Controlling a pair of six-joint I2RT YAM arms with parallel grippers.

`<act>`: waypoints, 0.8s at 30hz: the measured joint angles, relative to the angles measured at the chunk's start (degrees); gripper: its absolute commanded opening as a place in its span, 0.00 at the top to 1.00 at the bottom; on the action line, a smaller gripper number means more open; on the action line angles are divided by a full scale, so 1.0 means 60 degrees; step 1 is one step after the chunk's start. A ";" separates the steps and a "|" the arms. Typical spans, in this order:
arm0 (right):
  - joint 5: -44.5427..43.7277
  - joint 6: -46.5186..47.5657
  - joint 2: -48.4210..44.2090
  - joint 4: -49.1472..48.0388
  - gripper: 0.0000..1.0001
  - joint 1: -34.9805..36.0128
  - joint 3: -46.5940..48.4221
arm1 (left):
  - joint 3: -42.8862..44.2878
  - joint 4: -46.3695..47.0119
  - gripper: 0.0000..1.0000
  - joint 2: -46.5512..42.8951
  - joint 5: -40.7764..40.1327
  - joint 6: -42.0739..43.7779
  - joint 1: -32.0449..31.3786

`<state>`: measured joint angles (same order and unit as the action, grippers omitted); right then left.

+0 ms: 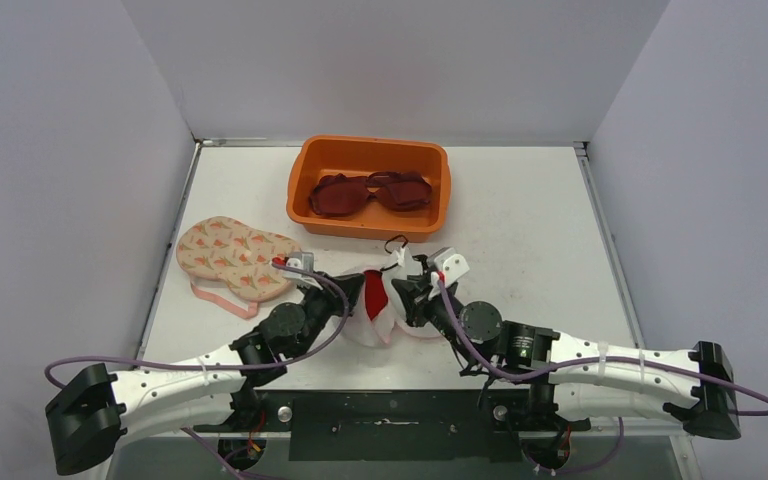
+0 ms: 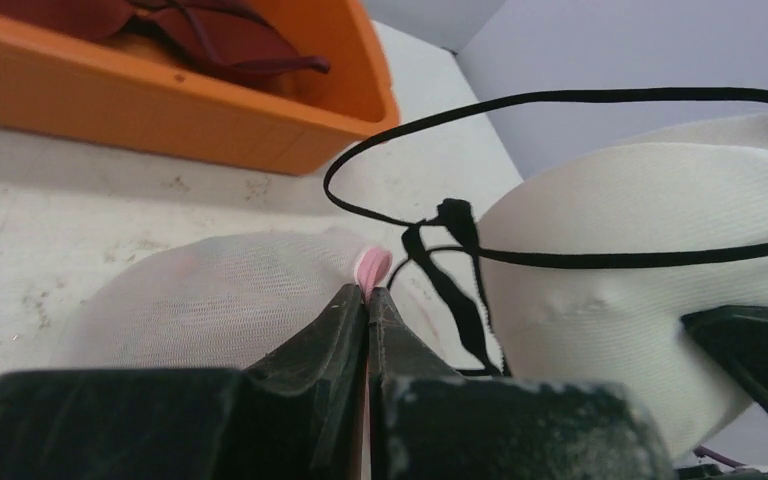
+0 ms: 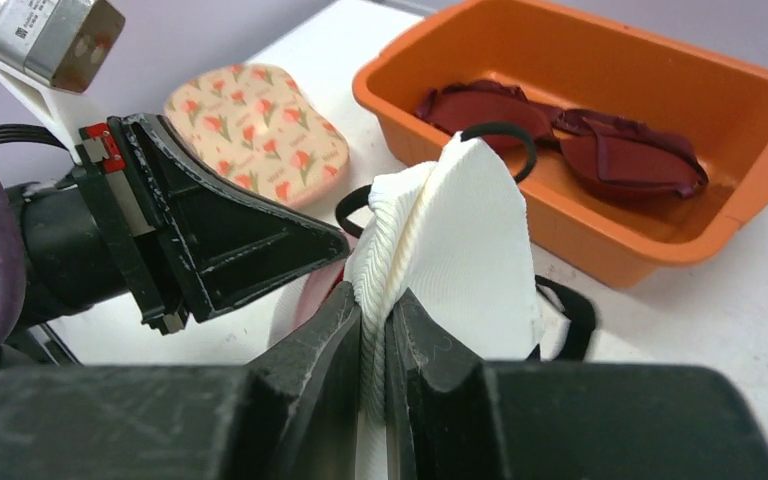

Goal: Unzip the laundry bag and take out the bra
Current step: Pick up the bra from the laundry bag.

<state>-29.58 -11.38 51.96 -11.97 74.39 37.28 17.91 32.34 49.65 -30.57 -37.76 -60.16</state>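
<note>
The white mesh laundry bag (image 2: 210,300) lies mid-table, just in front of the arms (image 1: 368,328). My left gripper (image 2: 367,292) is shut on its pink trim (image 2: 372,266). A white ribbed bra (image 3: 460,240) with black straps (image 2: 560,97) stands up out of the bag. My right gripper (image 3: 375,300) is shut on a fold of this bra. The two grippers sit close together, left (image 1: 358,288) and right (image 1: 407,290), with the bra (image 1: 397,272) rising between them. The zipper is hidden from view.
An orange bin (image 1: 305,190) at the back holds a maroon bra (image 1: 370,192). A floral padded piece (image 1: 235,255) with a pink strap lies to the left. Grey walls close the table on three sides.
</note>
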 measured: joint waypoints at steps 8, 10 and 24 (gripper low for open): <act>0.0069 -0.0055 0.0076 0.1410 0.95 -0.0025 0.0087 | -0.1337 -0.1636 0.94 -0.0685 -0.1093 -0.1413 0.0000; 0.0080 0.0025 0.0084 0.1945 0.95 -0.0025 0.0401 | -0.1373 -0.2182 0.88 -0.1140 -0.1333 -0.1617 0.0004; -0.0029 0.0630 0.0681 0.3785 0.95 -0.0029 0.2470 | -0.1373 -0.3792 0.24 -0.2677 -0.1789 -0.2248 0.0055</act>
<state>-29.76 -7.60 56.05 10.74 74.22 52.10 9.67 9.58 33.58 -41.30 -51.24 -59.83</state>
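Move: The laundry bag, its rim still pinched in my left hand, has its middle about 4 cm right of that hand and 12 below. The red piece in its mouth lies some 3 cm right, 2 ahead and 10 below. The floral pad is roughly 30 cm left, 17 ahead. From my right hand, which already holds the white bra, the bag lies about 6 cm left, 5 ahead and 18 below, and the orange tray 8 left, 39 ahead. I draw the bag's pink rim down and to the left with my left hand, about 7 cm each way, away from the bra, swinging the wrist some 12 degrees counter-clockwise, and open the fingers well over halfway to let the rim go. My right hand keeps its pinch on the bra, dipping some 3 cm and coming back up while its left side tips down about 15 degrees. ##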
